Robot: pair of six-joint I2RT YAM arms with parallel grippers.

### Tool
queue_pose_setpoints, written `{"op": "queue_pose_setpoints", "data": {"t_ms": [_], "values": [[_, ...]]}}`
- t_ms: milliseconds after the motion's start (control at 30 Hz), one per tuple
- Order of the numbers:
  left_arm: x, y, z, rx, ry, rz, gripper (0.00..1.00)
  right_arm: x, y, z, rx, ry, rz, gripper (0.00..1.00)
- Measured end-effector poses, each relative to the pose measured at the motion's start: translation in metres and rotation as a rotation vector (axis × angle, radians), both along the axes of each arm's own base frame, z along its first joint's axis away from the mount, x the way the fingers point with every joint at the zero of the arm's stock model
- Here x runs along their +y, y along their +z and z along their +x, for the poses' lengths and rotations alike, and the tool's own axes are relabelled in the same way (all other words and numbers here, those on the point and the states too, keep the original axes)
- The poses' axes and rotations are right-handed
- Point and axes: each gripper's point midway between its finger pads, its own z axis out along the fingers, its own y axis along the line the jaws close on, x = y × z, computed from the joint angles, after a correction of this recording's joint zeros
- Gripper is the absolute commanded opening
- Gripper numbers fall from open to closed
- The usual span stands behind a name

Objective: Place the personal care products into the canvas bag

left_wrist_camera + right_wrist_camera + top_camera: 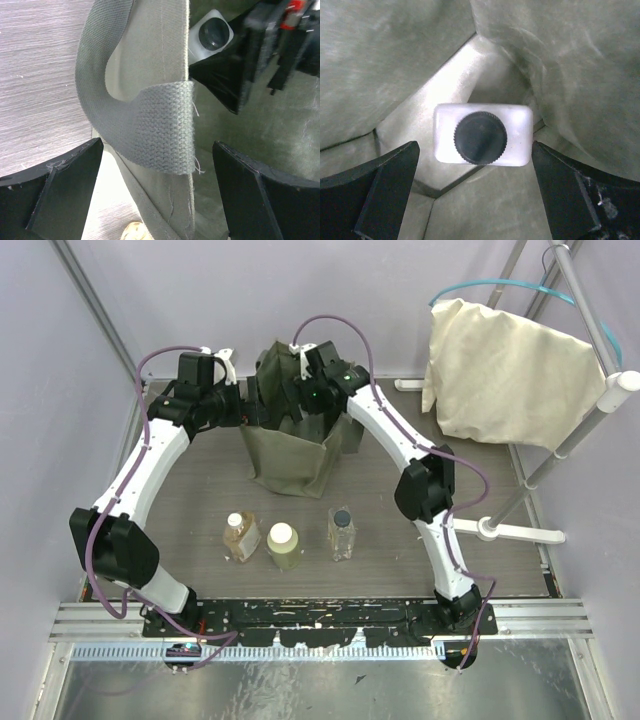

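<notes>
The olive-green canvas bag (pixel 290 455) stands upright at the middle back. Inside it, a white bottle with a dark cap (pixel 482 134) stands on the bag floor (pixel 485 200), also visible in the left wrist view (pixel 215 35). My right gripper (pixel 475 145) hangs open above it, with a gap on each side of the bottle. My left gripper (pixel 157 145) is open and straddles the bag's left wall and strap handle (pixel 160 135) without pinching them. On the table in front stand the amber bottle (pixel 240 537), the yellow-green bottle (pixel 283 546) and the clear bottle (pixel 342 532).
A cream cloth sack (pixel 510 375) hangs from a white stand (pixel 560 455) at the back right. The stand's foot (pixel 510 531) lies on the table to the right of the right arm. Purple walls close the left and back sides.
</notes>
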Motion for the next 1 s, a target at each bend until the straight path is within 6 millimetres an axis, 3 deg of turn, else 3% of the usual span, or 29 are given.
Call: {"op": "queue_pose_setpoints", "data": {"t_ms": [133, 433, 567, 733, 1000], "values": [[-0.001, 0.000, 0.000, 0.001, -0.004, -0.002, 0.98, -0.002, 0.035, -0.006, -0.047, 0.003, 0.044, 1.00], [-0.001, -0.002, 0.000, 0.003, -0.005, -0.002, 0.98, -0.020, 0.144, -0.038, -0.214, -0.013, 0.184, 1.00], [0.000, -0.003, 0.000, 0.002, -0.006, 0.002, 0.98, -0.035, 0.175, -0.057, -0.255, -0.033, 0.221, 1.00], [0.001, -0.004, 0.000, -0.003, -0.004, 0.014, 0.98, -0.065, 0.182, -0.079, -0.271, -0.109, 0.194, 1.00], [0.003, -0.004, 0.001, -0.011, -0.006, 0.030, 0.98, -0.107, 0.146, -0.129, -0.165, -0.202, 0.125, 1.00]]}}
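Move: Down inside the bag, the open right hand has the white bottle just ahead, about 2 cm, and some 7 cm below. The clear bottle, next in line, stands on the table roughly 31 cm back, 7 cm to the right and 10 cm lower; the green bottle is about 33 cm back and 6 cm left, the amber bottle 31 cm back and 16 cm left. From the left hand the clear bottle lies some 23 cm back, 19 cm right and 17 cm below. Rising out of the bag with fingers staying wide open, the right hand leaves the already released white bottle, climbing about 18 cm while its fingers tip up some 15 degrees. It swings back and right over the bag's right rim, about 13 cm back and 11 cm right in all, turning slightly clockwise and sinking nearly 4 cm at the end. ##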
